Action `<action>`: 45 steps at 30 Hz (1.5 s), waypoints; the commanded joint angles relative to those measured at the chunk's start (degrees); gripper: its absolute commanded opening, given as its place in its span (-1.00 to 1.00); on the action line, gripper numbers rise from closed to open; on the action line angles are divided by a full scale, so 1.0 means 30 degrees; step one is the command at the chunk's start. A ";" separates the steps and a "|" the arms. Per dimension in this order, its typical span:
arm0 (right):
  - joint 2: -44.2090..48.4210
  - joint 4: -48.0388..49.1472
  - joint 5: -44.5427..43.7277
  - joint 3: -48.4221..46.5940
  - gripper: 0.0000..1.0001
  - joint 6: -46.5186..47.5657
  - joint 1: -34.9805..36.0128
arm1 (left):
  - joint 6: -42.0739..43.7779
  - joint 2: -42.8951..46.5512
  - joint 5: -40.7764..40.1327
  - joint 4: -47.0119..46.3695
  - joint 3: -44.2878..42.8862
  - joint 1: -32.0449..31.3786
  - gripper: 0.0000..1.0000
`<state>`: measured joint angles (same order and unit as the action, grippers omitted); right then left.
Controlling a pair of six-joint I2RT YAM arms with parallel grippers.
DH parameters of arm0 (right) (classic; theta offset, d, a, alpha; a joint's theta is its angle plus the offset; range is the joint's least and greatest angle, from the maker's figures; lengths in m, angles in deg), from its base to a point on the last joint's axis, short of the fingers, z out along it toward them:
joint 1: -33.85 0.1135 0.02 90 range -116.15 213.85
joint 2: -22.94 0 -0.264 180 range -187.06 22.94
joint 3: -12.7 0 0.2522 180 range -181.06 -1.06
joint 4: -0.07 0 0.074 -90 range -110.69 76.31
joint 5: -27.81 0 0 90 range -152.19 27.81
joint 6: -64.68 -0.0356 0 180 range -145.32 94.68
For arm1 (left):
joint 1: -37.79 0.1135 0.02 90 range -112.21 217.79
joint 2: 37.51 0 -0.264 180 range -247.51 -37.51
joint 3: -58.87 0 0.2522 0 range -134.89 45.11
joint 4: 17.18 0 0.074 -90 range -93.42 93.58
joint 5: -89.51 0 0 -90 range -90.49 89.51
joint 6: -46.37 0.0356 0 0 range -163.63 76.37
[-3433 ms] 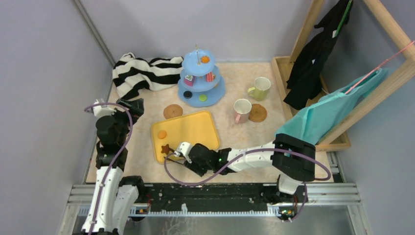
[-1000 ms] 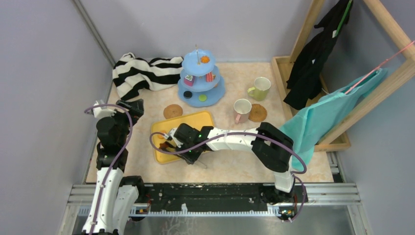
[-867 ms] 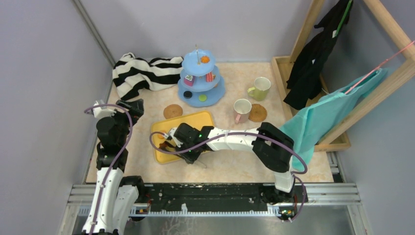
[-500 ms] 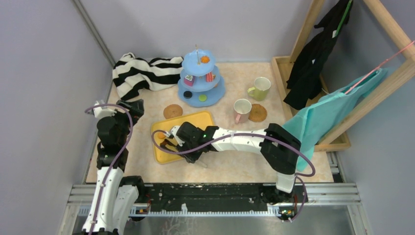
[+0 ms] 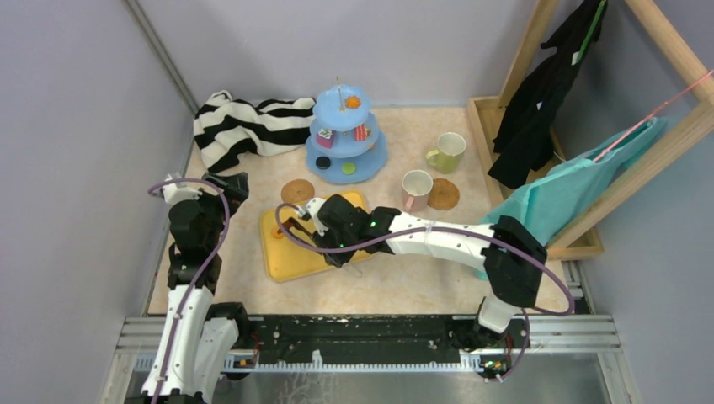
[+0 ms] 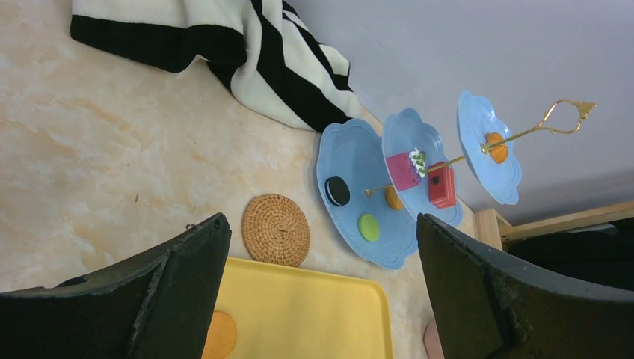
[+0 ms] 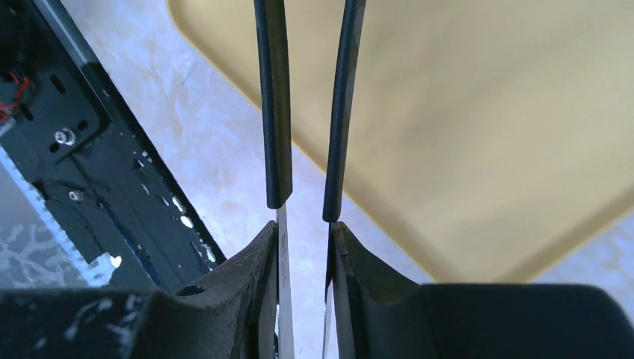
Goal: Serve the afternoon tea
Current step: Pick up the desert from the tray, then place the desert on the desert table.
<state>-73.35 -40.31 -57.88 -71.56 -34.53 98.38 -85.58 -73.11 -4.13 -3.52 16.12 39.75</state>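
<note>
The light-blue three-tier stand (image 5: 345, 135) (image 6: 389, 187) at the back holds several small cookies and cake slices. A yellow tray (image 5: 290, 261) (image 6: 299, 314) (image 7: 463, 112) lies mid-table with an orange cookie (image 5: 276, 230) (image 6: 218, 334) on its left part. My right gripper (image 5: 320, 217) (image 7: 303, 228) hangs over the tray, shut on black-tipped metal tongs (image 7: 273, 112). A small dark shape sits at the tongs' tips; what it is I cannot tell. My left gripper (image 5: 231, 181) (image 6: 321, 299) stands open and empty at the left. The yellow-green cup (image 5: 446, 151) and pink-handled cup (image 5: 416, 189) stand at the right, near one cork coaster (image 5: 444, 194). Another coaster (image 5: 296, 191) (image 6: 276, 229) lies behind the tray.
A black-and-white striped cloth (image 5: 244, 126) (image 6: 224, 52) is heaped at the back left. A wooden rack (image 5: 539, 109) with dark and teal garments (image 5: 572, 189) fills the right side. The arms' black base rail (image 7: 90, 149) runs along the near edge.
My right arm has swung away from the tray's near-left corner, farther back over the tray, carrying the tongs. The left arm has not moved.
</note>
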 commanded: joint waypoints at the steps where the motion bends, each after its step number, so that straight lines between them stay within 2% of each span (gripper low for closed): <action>1: 0.2459 0.0457 -0.0742 -0.0595 -0.82 -0.0225 -0.0820 | 0.0011 0.0036 -0.0155 -0.0718 0.0117 -0.0095 0.98; 11: 0.3327 -0.0350 -0.1498 -0.3304 -0.82 -0.0258 -0.3913 | 0.0149 -0.0157 0.0163 -0.0776 0.0084 -0.0066 0.98; 19: 0.1395 -0.1023 -0.1875 -0.6717 -0.84 0.0026 -0.6406 | 0.0411 -0.0425 0.0477 -0.0955 0.0051 -0.0053 0.98; 24: -0.0717 -0.2109 -0.1873 -0.9896 -0.84 0.0346 -0.7499 | 0.0442 -0.0555 0.0666 -0.0953 0.0026 -0.0064 0.98; 39: -0.4662 -0.4197 -0.2097 -1.4954 -0.83 0.0610 -0.8413 | 0.0303 -0.0732 0.1036 -0.1150 0.0134 -0.0023 0.98; 45: -0.5200 -0.4805 -0.2667 -1.5769 -0.75 0.0395 -0.8519 | 0.0296 -0.0711 0.1110 -0.1153 0.0119 0.0031 0.98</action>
<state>-89.06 -54.82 -64.11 -114.80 -33.26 73.42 -85.12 -75.40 -1.70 -5.02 16.12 39.77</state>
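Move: Roughly 32 cm ahead of the right hand, 3 cm to its right and 9 cm above it is the stand's top tier, where the tongs' star-shaped cookie is being taken. The orange cookie already on that tier lies 2 cm farther out and 3 cm to the right of its middle. The woven coaster is about 22 cm ahead, 12 cm left and 13 cm below the hand; the pink mug about 18 cm ahead, 20 cm right and 8 cm below. From the left hand, the top tier is some 18 cm ahead, 21 cm right and 5 cm lower. Lifting away from the tray, the right hand keeps its grip on the tongs, which still pinch the star cookie, and sweeps about 25 cm forward towards the stand. It climbs some 15 cm, drifting 5 cm right and turning nearly 30 degrees clockwise to point the tongs outward, then slows and sinks about 2 cm as the tips come to the left part of the top tier. ##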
